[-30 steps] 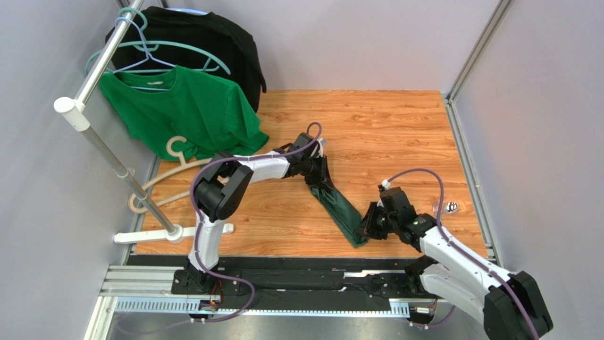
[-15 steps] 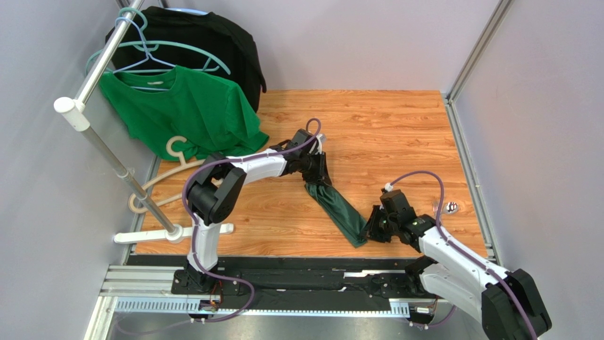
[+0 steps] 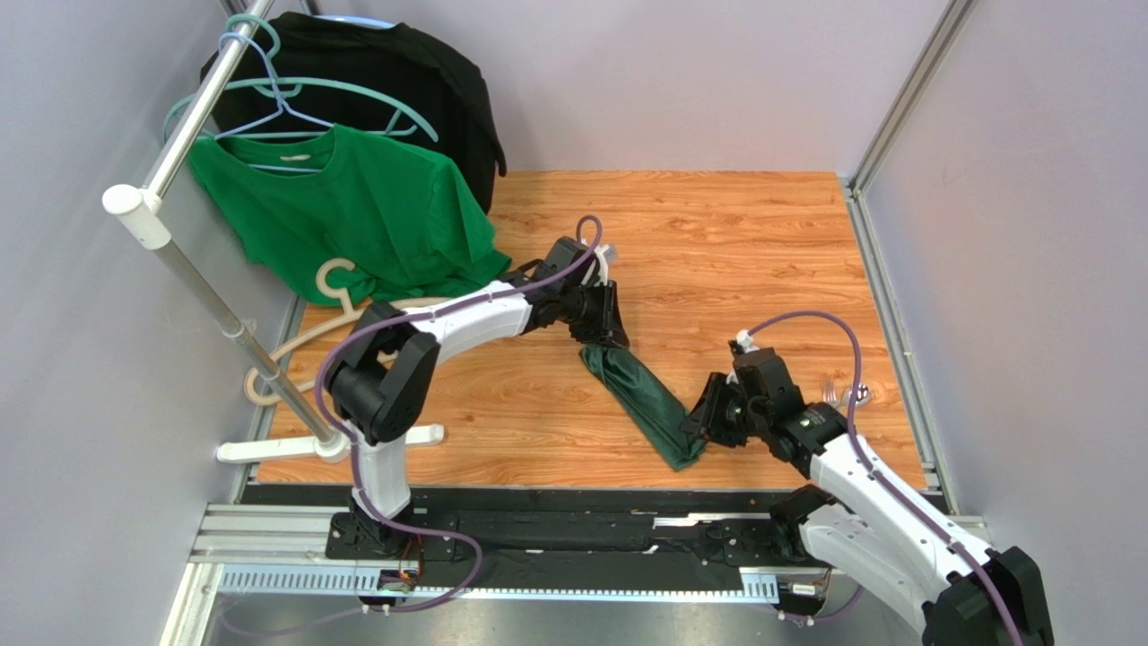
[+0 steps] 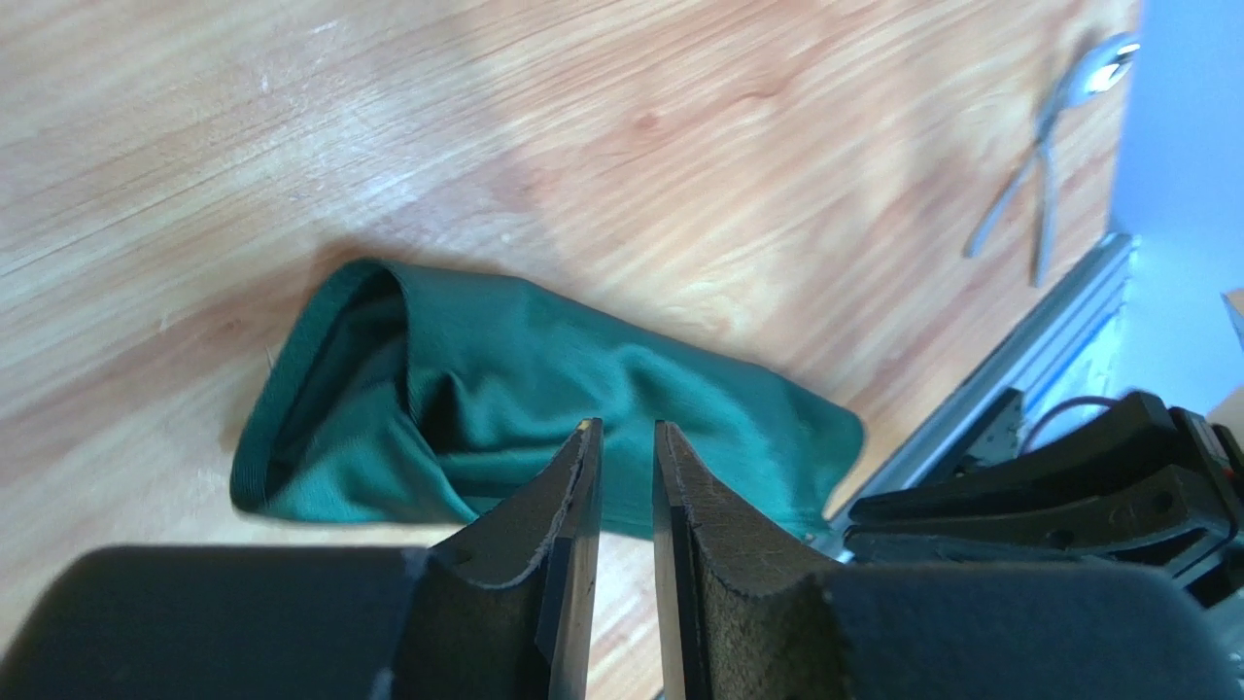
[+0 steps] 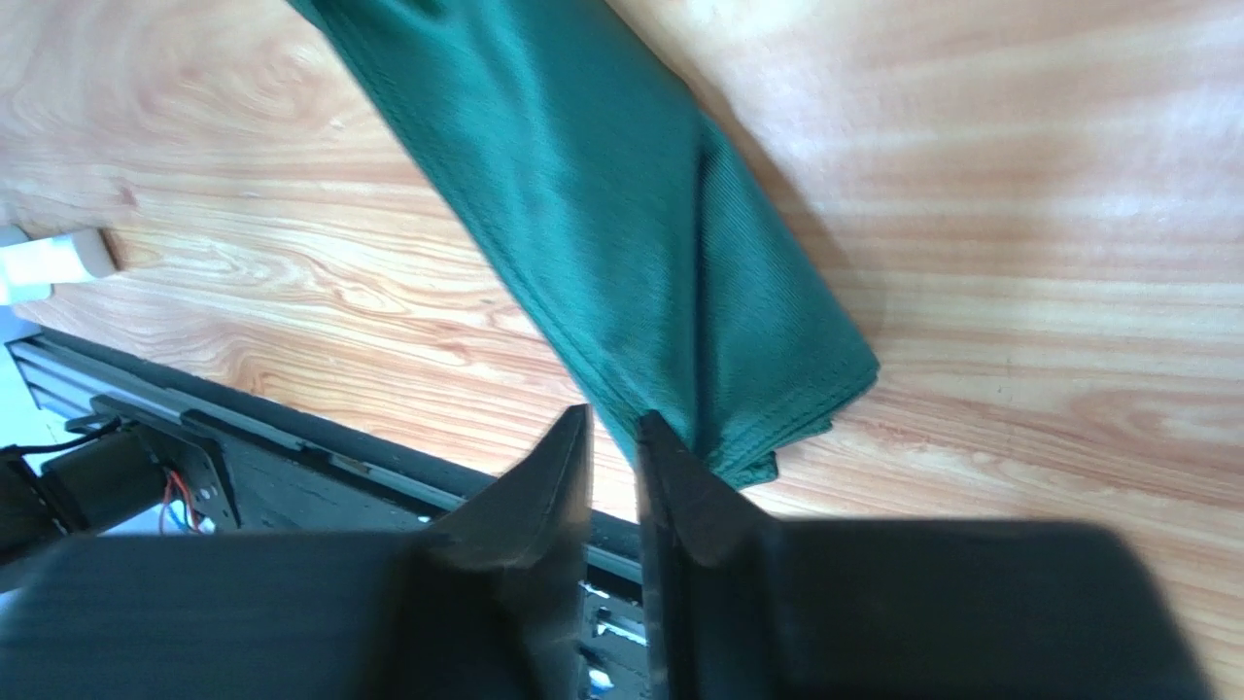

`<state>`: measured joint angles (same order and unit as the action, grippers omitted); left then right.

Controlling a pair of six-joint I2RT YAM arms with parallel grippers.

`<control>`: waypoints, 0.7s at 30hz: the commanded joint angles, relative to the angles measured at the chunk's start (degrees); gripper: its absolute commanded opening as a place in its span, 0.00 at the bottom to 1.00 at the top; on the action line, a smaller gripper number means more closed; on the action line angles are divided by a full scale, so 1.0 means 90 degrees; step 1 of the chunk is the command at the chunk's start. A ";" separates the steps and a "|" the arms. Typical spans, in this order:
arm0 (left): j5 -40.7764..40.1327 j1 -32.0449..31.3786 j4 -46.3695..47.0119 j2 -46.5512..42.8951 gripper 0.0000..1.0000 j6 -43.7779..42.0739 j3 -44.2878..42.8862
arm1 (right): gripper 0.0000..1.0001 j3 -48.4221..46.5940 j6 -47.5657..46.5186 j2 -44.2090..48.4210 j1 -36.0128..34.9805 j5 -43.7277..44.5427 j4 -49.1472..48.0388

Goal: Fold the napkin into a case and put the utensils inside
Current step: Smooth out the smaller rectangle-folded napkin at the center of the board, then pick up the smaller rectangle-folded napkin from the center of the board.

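The napkin is a narrow dark green strip, the case, lying slantwise on the wooden table. It also shows in the left wrist view, with a looped open end at the left, and in the right wrist view. My left gripper hovers just beyond its far end; its jaws stand a thin gap apart with nothing between them. My right gripper is beside the near end, its jaws likewise almost closed and empty. The utensils, silvery, lie by the right rail.
A bright green T-shirt and a black garment hang on a rack at the far left, with a loose hanger below. A black rail runs along the near edge. Walls close in on both sides.
The napkin's far end has come out of my left gripper and lies flat on the table. My left arm drew back a little. My right gripper rose slightly, still beside the near end.
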<state>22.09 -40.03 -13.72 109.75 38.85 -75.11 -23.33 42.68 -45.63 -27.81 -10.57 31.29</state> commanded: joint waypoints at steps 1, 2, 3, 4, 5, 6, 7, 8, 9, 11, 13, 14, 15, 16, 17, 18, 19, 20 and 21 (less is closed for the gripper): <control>-0.0314 0.0150 -0.0350 -0.1012 0.28 -0.0088 0.0015 | 0.44 -0.0863 -0.0883 -0.0106 -0.0005 0.0304 0.0224; -0.0605 0.0199 -0.0361 -0.1178 0.28 0.0047 0.0112 | 0.50 -0.1000 -0.1039 -0.0213 -0.0025 0.0324 0.0157; -0.0705 0.0268 -0.0332 -0.1537 0.28 0.0126 0.0229 | 0.55 -0.1117 -0.1195 -0.0320 -0.0054 0.0354 0.0118; -0.0803 0.0336 -0.0283 -0.1724 0.28 0.0291 0.0501 | 0.60 -0.1486 -0.1448 -0.0476 -0.0112 0.0373 0.0146; -0.1016 0.0453 -0.0263 -0.1929 0.28 0.0370 0.0649 | 0.61 -0.1712 -0.1538 -0.0951 -0.0151 0.0335 0.0224; -0.1105 0.0521 -0.0225 -0.2328 0.28 0.0438 0.0795 | 0.61 -0.1937 -0.1635 -0.1188 -0.0200 0.0315 0.0457; -0.1184 0.0580 -0.0205 -0.2535 0.28 0.0487 0.1077 | 0.62 -0.2364 -0.1752 -0.1442 -0.0491 0.0557 0.0536; -0.1330 0.0668 -0.0205 -0.2730 0.28 0.0556 0.1206 | 0.64 -0.2533 -0.1840 -0.1628 -0.0687 0.0743 0.0624; -0.1331 0.0727 -0.0195 -0.3070 0.28 0.0566 0.1342 | 0.68 -0.2718 -0.1919 -0.2036 -0.0892 0.0957 0.0693; -0.1321 0.0824 -0.0233 -0.3336 0.28 0.0605 0.1626 | 0.78 -0.3186 -0.2162 -0.2438 -0.1420 0.1657 0.0830; -0.1214 0.0951 -0.0302 -0.3649 0.28 0.0625 0.1879 | 0.78 -0.3461 -0.2348 -0.3151 -0.1809 0.2109 0.1034; -0.1127 0.0971 -0.0293 -0.3776 0.27 0.0625 0.1987 | 0.77 -0.3704 -0.2514 -0.3424 -0.1947 0.2276 0.1151; -0.1107 0.1000 -0.0283 -0.3999 0.27 0.0615 0.2075 | 0.77 -0.3822 -0.2622 -0.3852 -0.2094 0.2423 0.1210; -0.1097 0.1001 -0.0263 -0.4127 0.27 0.0615 0.2250 | 0.75 -0.3969 -0.2719 -0.4098 -0.2366 0.2705 0.1298; -0.1097 0.1001 -0.0263 -0.4235 0.27 0.0615 0.2320 | 0.75 -0.4086 -0.2827 -0.4294 -0.2485 0.2881 0.1396; -0.1087 0.1010 -0.0254 -0.4429 0.27 0.0625 0.2398 | 0.74 -0.4261 -0.2915 -0.4470 -0.2563 0.2961 0.1406; -0.1068 0.1010 -0.0195 -0.4518 0.27 0.0634 0.2534 | 0.73 -0.4360 -0.2983 -0.4829 -0.2661 0.3068 0.1426; -0.0980 0.1020 -0.0156 -0.4645 0.27 0.0634 0.2593 | 0.73 -0.4448 -0.3003 -0.4978 -0.2681 0.3175 0.1494; -0.0931 0.1030 -0.0146 -0.4694 0.27 0.0634 0.2632 | 0.72 -0.4632 -0.3090 -0.5124 -0.2691 0.3195 0.1514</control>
<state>12.03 -31.14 -15.79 71.44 43.83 -52.77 -59.64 19.81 -87.37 -50.48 10.63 41.41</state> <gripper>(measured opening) 0.273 0.733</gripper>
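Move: For the right hand, the middle of the folded napkin lies about 4 cm ahead, 6 cm to the left and 4 cm down; the napkin's near end is about 4 cm back, 1 cm to the left. The spoon and fork lie some 21 cm to this hand's right and 5 cm ahead, also down on the board. From the left hand, the napkin's middle lies about 9 cm back, 4 cm right and 6 cm down; its curled far end is 2 cm back, 2 cm left. The right hand swings left and forward from the napkin's near end to above its middle, roughly 9 cm across, first rising about 6 cm and then sinking most of that way again, while its fingers open wide and it turns some 30 degrees counter-clockwise with its left side dipping, to straddle the strip from above. Meanwhile the left hand, touching nothing and with its finger gap unchanged, clears off the far end, going up and left by 10 cm or more each way and drifting slightly back late on. ##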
